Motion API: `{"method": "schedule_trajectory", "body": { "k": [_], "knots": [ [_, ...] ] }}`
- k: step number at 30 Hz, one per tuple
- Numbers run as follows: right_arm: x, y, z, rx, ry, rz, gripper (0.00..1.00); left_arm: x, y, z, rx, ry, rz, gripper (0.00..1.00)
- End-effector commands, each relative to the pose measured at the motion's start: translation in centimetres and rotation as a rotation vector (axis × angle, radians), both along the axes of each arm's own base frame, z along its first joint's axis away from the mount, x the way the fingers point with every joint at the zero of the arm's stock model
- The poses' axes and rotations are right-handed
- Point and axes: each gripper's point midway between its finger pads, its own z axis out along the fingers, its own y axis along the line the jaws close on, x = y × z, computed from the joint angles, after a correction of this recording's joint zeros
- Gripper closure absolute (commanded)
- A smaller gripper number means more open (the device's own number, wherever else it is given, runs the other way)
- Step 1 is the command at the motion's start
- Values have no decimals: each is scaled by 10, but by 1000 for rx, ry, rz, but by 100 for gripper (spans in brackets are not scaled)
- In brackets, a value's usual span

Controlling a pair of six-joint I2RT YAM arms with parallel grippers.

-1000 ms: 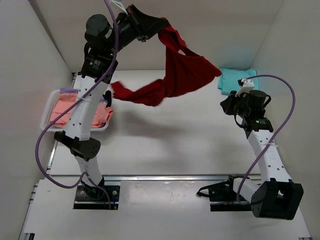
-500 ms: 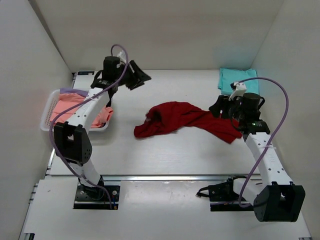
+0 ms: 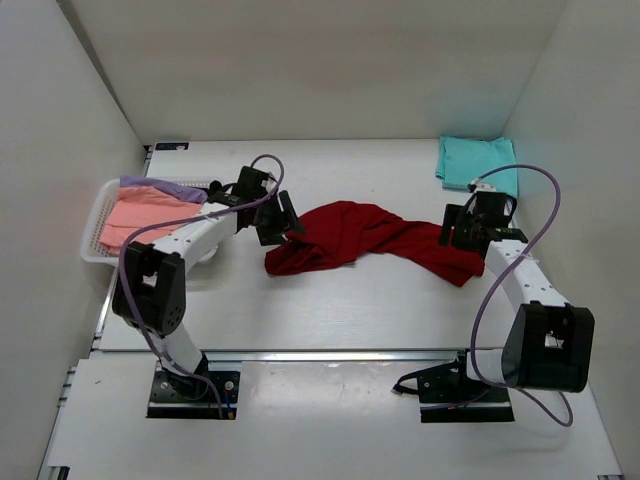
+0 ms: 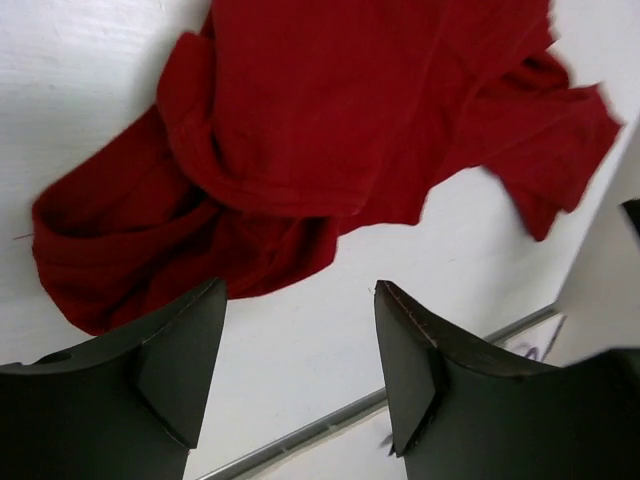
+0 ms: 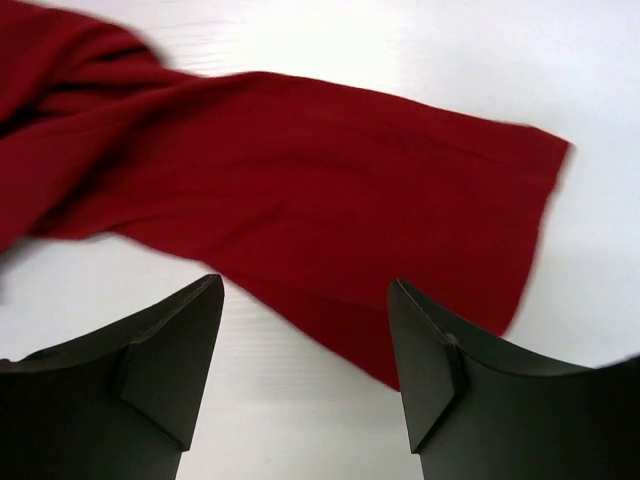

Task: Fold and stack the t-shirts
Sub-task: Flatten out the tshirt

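The dark red t-shirt lies crumpled on the table's middle; it also shows in the left wrist view and the right wrist view. My left gripper is open and empty just over the shirt's left end. My right gripper is open and empty at the shirt's right end. A folded teal t-shirt lies at the back right. The salmon pink t-shirt and the lavender t-shirt lie in the basket.
The white mesh basket stands at the left edge of the table. White walls close in the left, back and right sides. A metal rail runs along the table's near edge.
The red shirt, held up in the air by the left gripper a second ago, was let go and now lies on the table. Both grippers came down to its two ends.
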Motion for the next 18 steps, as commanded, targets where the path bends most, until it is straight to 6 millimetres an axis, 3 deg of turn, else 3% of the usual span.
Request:
{"method": "schedule_trajectory", "body": {
  "k": [1, 4, 9, 11, 12, 13, 14, 15, 18],
  "knots": [
    [17, -32, 3, -23, -19, -148, 35, 15, -12, 9, 41, -49, -35, 28],
    [27, -42, -3, -3, -7, -194, 35, 21, -19, -4, 64, -16, -29, 28],
    [39, -50, -14, 49, 16, -226, 29, 33, -6, -30, 124, 46, 23, 30],
    [39, -56, -23, 52, 35, -245, 24, 38, -7, -31, 120, 44, 24, 46],
    [39, -61, -27, 42, 46, -259, 21, 40, -8, -38, 117, 57, 23, 68],
    [39, -65, -28, 43, 48, -273, 19, 40, -8, -39, 109, 63, 20, 80],
    [37, -67, -32, 54, 60, -283, 14, 40, -8, -41, 105, 72, 26, 98],
    [39, -73, -32, 55, 57, -302, 6, 40, -6, -41, 107, 74, 29, 100],
    [40, -83, -38, 38, 72, -325, 5, 47, 5, -31, 108, 59, 50, 100]
  ]
}}
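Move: The near folded edge at the red shirt's left end lies about 3 cm ahead of the left gripper, straight in line, some 7 cm below; the shirt's crumpled middle is 14 cm right and 4 ahead, the laundry basket some 32 cm left and 4 ahead. From the right gripper, the shirt's right end sits about 6 cm right, 1 ahead and 9 below, and the folded aqua shirt about 20 cm ahead, 6 right. Bring the left gripper down about 6 cm and a little forward onto the red shirt's left-end fold, veering slightly right before swinging back, and shut its open fingers late in the descent at the fold's edge. Meanwhile sweep the right gripper some 7 cm right while sinking about 5 cm over the shirt's right end, turning clockwise and spreading its fingers nearly wide. ##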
